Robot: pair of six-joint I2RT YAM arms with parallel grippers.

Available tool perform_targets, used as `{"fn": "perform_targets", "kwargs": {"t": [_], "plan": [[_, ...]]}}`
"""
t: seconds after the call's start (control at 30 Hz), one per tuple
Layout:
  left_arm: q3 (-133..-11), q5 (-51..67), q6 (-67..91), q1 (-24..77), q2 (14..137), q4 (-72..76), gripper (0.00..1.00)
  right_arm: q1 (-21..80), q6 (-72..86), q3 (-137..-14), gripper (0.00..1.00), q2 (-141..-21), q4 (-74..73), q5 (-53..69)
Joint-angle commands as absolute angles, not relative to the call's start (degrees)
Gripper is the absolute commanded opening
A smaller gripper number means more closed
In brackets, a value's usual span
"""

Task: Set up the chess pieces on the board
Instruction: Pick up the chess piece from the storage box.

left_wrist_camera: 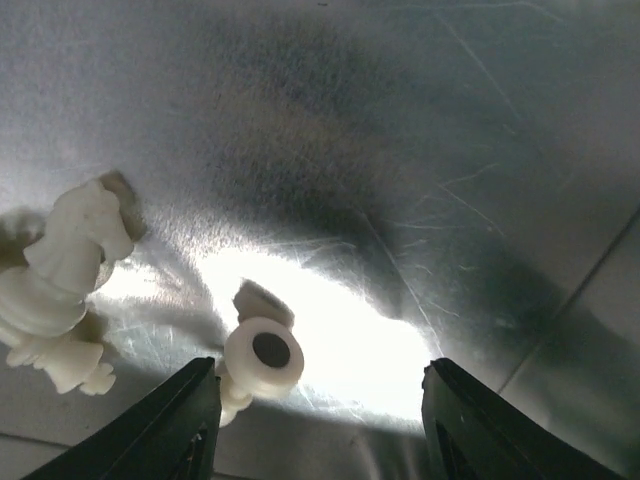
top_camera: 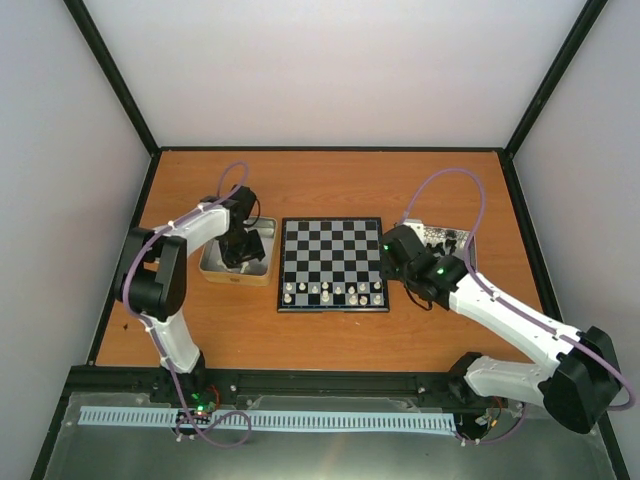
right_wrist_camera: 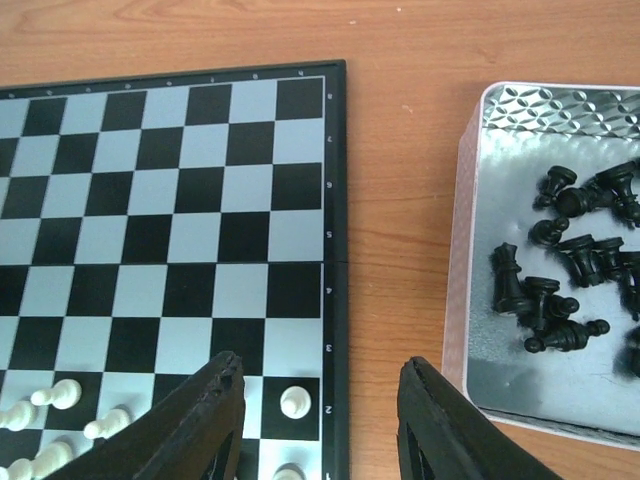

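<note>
The board (top_camera: 330, 245) lies mid-table, with several cream-white chess pieces (top_camera: 330, 292) standing on its two near rows. My left gripper (top_camera: 240, 255) reaches down into a metal tin (top_camera: 215, 268) left of the board. In the left wrist view that gripper (left_wrist_camera: 320, 368) is open, and a white piece (left_wrist_camera: 262, 355) lies on its side between the fingers, close to the left one. A white knight (left_wrist_camera: 75, 250) lies further left. My right gripper (right_wrist_camera: 319, 362) hangs open and holds nothing over the board's (right_wrist_camera: 170, 190) right edge, near a white pawn (right_wrist_camera: 294, 402).
A second tin (right_wrist_camera: 460, 260) holding several black pieces (right_wrist_camera: 560, 270) sits on the wooden table right of the board, also seen from above (top_camera: 440, 236). Bare wood (right_wrist_camera: 395, 230) separates the board from this tin. White walls enclose the table.
</note>
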State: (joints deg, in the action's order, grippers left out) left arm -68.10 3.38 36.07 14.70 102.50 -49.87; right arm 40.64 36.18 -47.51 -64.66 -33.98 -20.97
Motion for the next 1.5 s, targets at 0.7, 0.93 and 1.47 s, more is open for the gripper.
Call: {"fn": "perform_targets", "kwargs": {"t": [0.7,0.93,1.47], "plan": [[-73.1,4.5,31.3,14.4,109.2,-51.1,0.42,37.6,34.3,-51.3,0.43,-67.5,-35.2,-23.3],[-70.5,7.0,26.3,14.6,108.2,-53.1,0.42,37.5,34.8,-50.1,0.42,-66.6,-34.9,-23.2],[-70.7,-1.0,25.4,15.1,110.6,-52.6,0.26,37.5,35.3,-49.2,0.42,-65.6,-34.6,-23.1]]}}
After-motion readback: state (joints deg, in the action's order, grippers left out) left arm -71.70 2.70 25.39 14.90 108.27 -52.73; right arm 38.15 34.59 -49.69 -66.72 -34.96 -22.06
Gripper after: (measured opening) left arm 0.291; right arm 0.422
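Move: The white chess piece to grasp stands or lies base-up on the storage box floor, about 1 cm ahead of the left hand, 1 cm to its left and 2 cm below. The white knight is roughly 1 cm farther out than this piece and 4 cm to its left; the board's middle is level with the left hand, some 18 cm to its right and 3 cm below. From the right hand that same chess piece is about 5 cm ahead, 28 cm left and 14 cm below. Lower the left gripper about 1.5 cm towards the box floor, then reach 2.5 cm forward while half closing. Reopen partway, draw back the same distance and turn about 10 degrees clockwise, so that the white piece comes between the fingertips, then narrow the fingers around it to roughly half their starting gap. ##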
